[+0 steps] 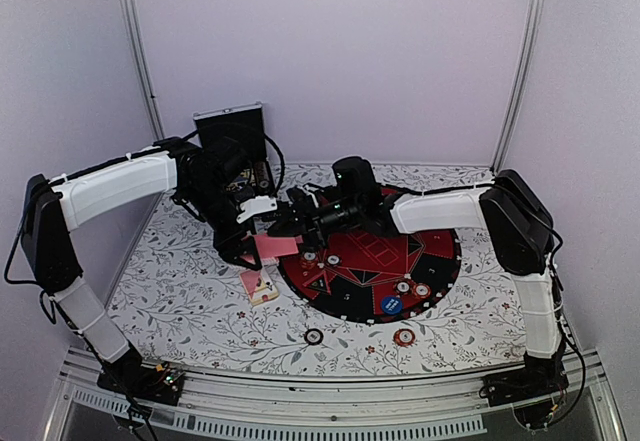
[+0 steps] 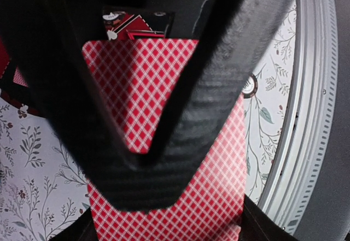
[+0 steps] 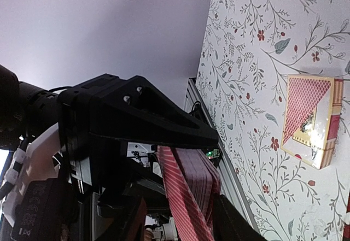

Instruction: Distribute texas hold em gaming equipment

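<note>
A deck of pink-red-backed playing cards (image 1: 272, 248) hangs over the left rim of the round mat (image 1: 378, 257), and my left gripper (image 1: 255, 245) is shut on it. In the left wrist view the checked card backs (image 2: 208, 197) fill the space between my left gripper (image 2: 169, 227) fingers. My right gripper (image 1: 284, 226) straddles the same deck (image 3: 192, 189) edge-on. It (image 3: 180, 216) stands open, with a gap on one side. Poker chips lie on the mat (image 1: 402, 287) and on the cloth in front (image 1: 313, 337), (image 1: 403, 338).
A card box (image 1: 258, 287) lies on the floral cloth just left of the mat; the right wrist view shows this card box (image 3: 309, 122) too. A blue chip (image 1: 390, 304) sits on the mat's near part. A black case (image 1: 230, 126) stands at the back left. A metal rail (image 1: 330, 391) edges the table front.
</note>
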Available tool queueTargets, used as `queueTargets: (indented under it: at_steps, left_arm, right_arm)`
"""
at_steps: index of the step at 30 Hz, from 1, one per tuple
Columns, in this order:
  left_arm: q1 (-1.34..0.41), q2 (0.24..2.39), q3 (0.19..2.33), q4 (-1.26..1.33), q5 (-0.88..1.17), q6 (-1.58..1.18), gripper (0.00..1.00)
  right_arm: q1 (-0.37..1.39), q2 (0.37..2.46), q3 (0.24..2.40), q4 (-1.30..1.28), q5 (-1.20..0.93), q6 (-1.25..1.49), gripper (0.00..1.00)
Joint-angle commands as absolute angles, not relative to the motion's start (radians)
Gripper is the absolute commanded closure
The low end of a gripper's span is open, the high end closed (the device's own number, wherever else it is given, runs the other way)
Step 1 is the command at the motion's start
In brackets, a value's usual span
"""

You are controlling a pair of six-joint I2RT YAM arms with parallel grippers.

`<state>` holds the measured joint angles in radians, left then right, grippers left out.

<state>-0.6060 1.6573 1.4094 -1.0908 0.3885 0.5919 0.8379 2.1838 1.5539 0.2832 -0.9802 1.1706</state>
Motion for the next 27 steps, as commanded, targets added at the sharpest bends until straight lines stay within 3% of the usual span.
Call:
queueTargets:
  at_steps: [1, 16, 27]
  left_arm:
    - [-0.614, 1.643, 1.445, -1.085, 0.425, 0.59, 0.8]
    - [-0.614, 1.635, 1.443, -1.089, 0.427, 0.594, 0.8]
    - [-0.614, 1.641, 1.453, -1.089, 0.431, 0.593, 0.8]
  right_arm:
    - [0.842, 2.175, 1.591, 0.17, -0.924, 1.083, 0.49]
    - [0.822, 2.086, 1.545, 0.031, -0.875, 0.953, 0.3]
    - [0.852, 2.104, 1.581, 0.007, -0.863, 0.972, 0.27]
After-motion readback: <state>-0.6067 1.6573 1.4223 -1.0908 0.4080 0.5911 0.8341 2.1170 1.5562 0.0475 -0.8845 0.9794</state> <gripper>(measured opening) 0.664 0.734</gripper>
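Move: Held by the left fingers, the card deck has its middle about 3 cm left of the right hand, 2 cm back and 2 cm below it. From the left hand it lies some 2 cm to the right, level with it. On the table, about 17 cm below the right hand, the card box is roughly 6 cm back and 5 cm left, and the nearest chips on the mat some 5 cm ahead and 6 cm right. Opening from under half to nearly three-quarters around the deck's right end, the right fingers straddle the projecting top card, one finger still over its face. The hand dips about 2.5 cm, drawing 1.5 cm to the right, away from the left gripper, with the fingertips tilting slightly down, then rises nearly 2 cm. The left hand keeps its hold on the deck almost motionless. ##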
